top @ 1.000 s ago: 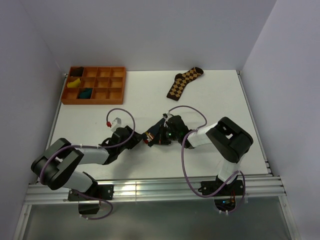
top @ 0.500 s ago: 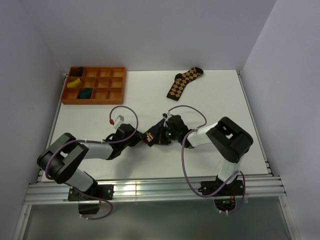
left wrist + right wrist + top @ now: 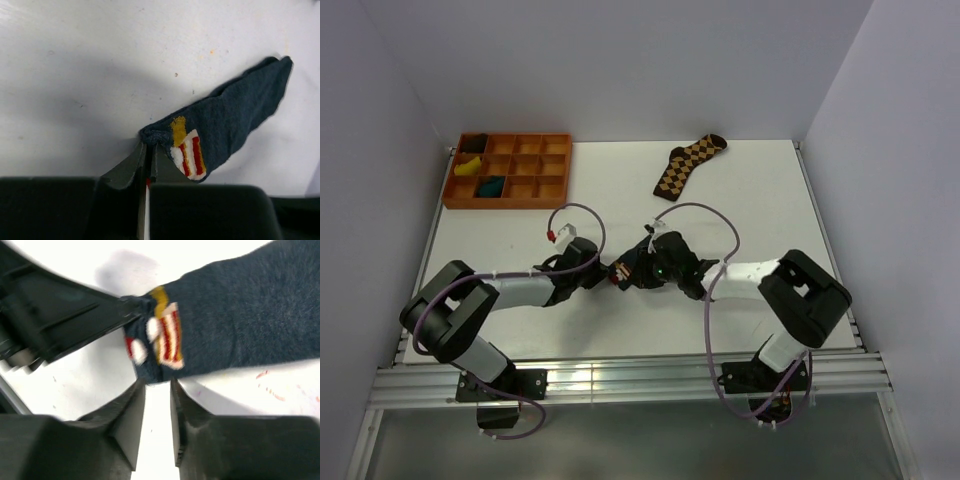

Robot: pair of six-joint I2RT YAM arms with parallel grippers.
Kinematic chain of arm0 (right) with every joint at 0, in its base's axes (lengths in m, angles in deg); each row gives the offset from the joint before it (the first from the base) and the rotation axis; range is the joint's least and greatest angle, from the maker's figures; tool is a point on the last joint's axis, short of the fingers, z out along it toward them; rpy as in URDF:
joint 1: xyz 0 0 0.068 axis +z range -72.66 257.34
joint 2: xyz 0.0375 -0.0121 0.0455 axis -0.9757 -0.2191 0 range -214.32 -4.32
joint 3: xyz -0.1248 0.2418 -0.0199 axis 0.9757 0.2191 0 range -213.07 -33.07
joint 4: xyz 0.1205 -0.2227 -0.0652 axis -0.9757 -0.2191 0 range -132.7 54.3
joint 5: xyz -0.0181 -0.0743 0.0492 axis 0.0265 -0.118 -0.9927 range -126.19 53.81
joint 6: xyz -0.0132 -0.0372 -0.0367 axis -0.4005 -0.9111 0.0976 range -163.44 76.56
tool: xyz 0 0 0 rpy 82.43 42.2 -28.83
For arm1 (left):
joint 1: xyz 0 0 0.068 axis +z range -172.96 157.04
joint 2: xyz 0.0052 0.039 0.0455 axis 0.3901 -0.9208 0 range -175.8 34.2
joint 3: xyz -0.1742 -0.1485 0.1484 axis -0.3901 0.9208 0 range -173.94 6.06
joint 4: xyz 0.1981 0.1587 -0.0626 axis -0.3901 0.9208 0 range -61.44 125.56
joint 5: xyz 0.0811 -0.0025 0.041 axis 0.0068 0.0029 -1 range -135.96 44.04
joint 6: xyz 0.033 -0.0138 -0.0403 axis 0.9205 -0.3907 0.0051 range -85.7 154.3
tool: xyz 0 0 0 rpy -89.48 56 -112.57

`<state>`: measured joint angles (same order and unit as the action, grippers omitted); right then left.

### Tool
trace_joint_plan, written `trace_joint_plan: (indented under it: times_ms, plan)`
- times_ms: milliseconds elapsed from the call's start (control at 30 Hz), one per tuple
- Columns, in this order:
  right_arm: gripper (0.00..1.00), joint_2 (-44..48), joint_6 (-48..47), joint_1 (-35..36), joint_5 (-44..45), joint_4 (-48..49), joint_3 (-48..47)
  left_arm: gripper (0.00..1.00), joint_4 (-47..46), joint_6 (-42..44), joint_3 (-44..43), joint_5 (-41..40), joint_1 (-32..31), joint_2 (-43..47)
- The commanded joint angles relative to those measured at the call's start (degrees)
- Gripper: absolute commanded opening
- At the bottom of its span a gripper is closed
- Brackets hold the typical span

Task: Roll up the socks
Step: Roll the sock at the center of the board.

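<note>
The dark teal socks (image 3: 235, 112) lie flat on the white table between my two grippers, also in the top view (image 3: 620, 270). A red, white and yellow patch (image 3: 187, 150) sits near their end. My left gripper (image 3: 150, 144) is shut on the bunched edge of the socks beside that patch. My right gripper (image 3: 157, 385) stands open, its fingertips just short of the socks (image 3: 230, 320), with bare table between them. In the right wrist view two patches (image 3: 167, 340) show, and the left gripper's dark fingers (image 3: 75, 315) reach in from the left.
An orange compartment tray (image 3: 556, 178) stands at the back left with small yellow, teal and dark bundles in it. A brown argyle sock (image 3: 688, 165) lies at the back centre. Both arms stretch low across the table's middle; walls close in left, right and behind.
My left gripper moved right and closed on the socks' edge. My right gripper, shut before, has opened and let go; its elbow has swung right.
</note>
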<state>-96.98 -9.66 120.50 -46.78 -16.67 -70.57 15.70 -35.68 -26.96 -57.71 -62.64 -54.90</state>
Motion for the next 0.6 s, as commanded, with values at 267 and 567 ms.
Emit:
trace_joint_plan:
  times_ms: [267, 567]
  plan:
    - [0.46, 13.74, -18.48, 10.89, 22.17, 8.56, 8.22, 0.0, 23.93, 4.85, -8.64, -7.59, -3.47, -0.2]
    - [0.5, 9.09, -28.14, 19.68, 32.21, 15.78, 8.59, 0.0, 29.91, 7.48, -13.39, -6.18, -3.56, -1.6]
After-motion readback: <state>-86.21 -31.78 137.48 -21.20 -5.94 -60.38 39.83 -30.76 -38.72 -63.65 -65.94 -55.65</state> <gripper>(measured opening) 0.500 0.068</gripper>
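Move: My right fingers have already let go and hover just off the near corner of the centre sock's rolled end. The middle of that end is about 2 cm ahead, 3 cm left and 3 cm below them. The sock's flat length continues from there, its middle roughly 7 cm ahead of my right hand and 2 cm to its right. My left fingers are shut on the end's other corner, its middle some 2 cm back, 3 cm right and 1 cm below them. I lift my right hand about 4 cm clear of the rolled end while drawing it back some 3 cm, then sink about 1 cm. As it goes, I swing its fingers flatter and more forward by some 30 degrees and open them to about half. My left hand keeps its pinch on the far-left corner, easing slightly back and left as it rolls its left side up about 15 degrees. ##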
